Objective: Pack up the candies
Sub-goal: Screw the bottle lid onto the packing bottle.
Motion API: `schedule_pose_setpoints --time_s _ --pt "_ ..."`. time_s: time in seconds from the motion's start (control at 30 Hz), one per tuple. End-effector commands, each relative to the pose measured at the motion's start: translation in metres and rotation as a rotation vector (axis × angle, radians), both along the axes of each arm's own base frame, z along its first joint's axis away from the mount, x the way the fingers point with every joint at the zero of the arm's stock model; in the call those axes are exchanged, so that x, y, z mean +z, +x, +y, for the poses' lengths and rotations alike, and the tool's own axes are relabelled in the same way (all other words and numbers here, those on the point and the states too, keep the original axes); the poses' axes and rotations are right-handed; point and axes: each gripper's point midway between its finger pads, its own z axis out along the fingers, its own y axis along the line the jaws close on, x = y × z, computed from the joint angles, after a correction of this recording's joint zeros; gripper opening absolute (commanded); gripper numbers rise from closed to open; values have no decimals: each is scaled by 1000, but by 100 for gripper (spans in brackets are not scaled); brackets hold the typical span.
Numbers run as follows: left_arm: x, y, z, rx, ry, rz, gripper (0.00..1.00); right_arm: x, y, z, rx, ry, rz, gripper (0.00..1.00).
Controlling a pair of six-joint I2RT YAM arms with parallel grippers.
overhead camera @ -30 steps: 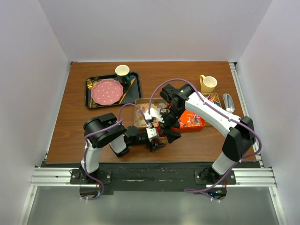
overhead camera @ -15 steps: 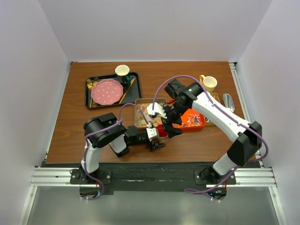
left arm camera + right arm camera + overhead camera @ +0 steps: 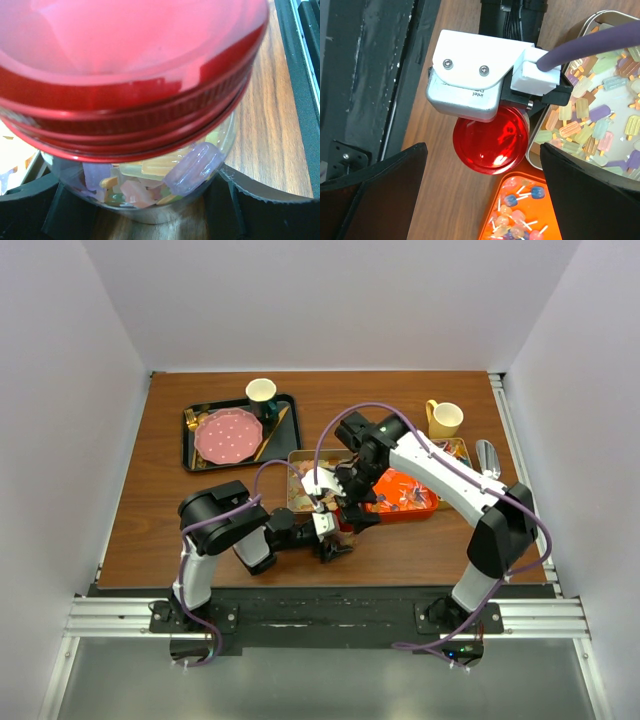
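Observation:
My left gripper (image 3: 150, 212) is shut on a glass jar (image 3: 150, 195) with a red screw lid (image 3: 125, 100), its black fingers (image 3: 270, 205) pressed to both sides. Pastel candies (image 3: 192, 167) fill the jar. In the top view the jar (image 3: 343, 527) stands on the table at the front centre, held by the left gripper (image 3: 333, 540). My right gripper (image 3: 485, 195) hangs open just above the red lid (image 3: 490, 145), touching nothing; from above it (image 3: 352, 510) sits over the jar. More pastel candies lie in a metal tin (image 3: 536, 152), and lollipop-like candies (image 3: 520, 220) in an orange tray (image 3: 502, 192).
The metal tin (image 3: 296, 456) and orange tray (image 3: 428, 510) sit just behind the jar. A black tray (image 3: 190, 445) with a pink plate (image 3: 228, 436) and a cup (image 3: 261, 392) is at the back left. A yellow mug (image 3: 445, 418) and a scoop (image 3: 488, 458) are at the right.
My right arm swung slightly right and back, then returned left over the jar, its jaws widening a little. The left gripper and jar have not moved.

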Motion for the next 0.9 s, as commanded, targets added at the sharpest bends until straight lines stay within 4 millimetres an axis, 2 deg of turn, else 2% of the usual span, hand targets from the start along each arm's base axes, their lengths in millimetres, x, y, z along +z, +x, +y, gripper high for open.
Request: schedule_pose_setpoints --time_s 0.0,0.53,0.87 --pt "-54 -4 25 56 164 136 0 2 1 1 49 13 -38 98" --pt "-54 -3 25 58 164 140 0 -18 0 1 -8 1 -46 80" --pt "-55 -1 27 73 168 137 0 -26 6 -10 -235 -35 -80 66"
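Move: The red lid already sits on the bottle, about 4 cm below the open right hand and nearly centred under it. From that hand, the popsicle tray lies some 14 cm ahead and 3 cm left, and the orange lollipop tray roughly 13 cm ahead and 13 cm right, both about 14 cm lower. The left hand holds the bottle low down, with the lid about 7 cm above its grip. Downward, nearly straight, the right hand sinks about 3.5 cm over the lid while its wide-open fingers close by roughly a third, one on each side of the rim, coming up against it at the end. Near the bottom the wrist turns slightly clockwise, some 5 degrees. The left hand stays still and keeps the bottle gripped. ##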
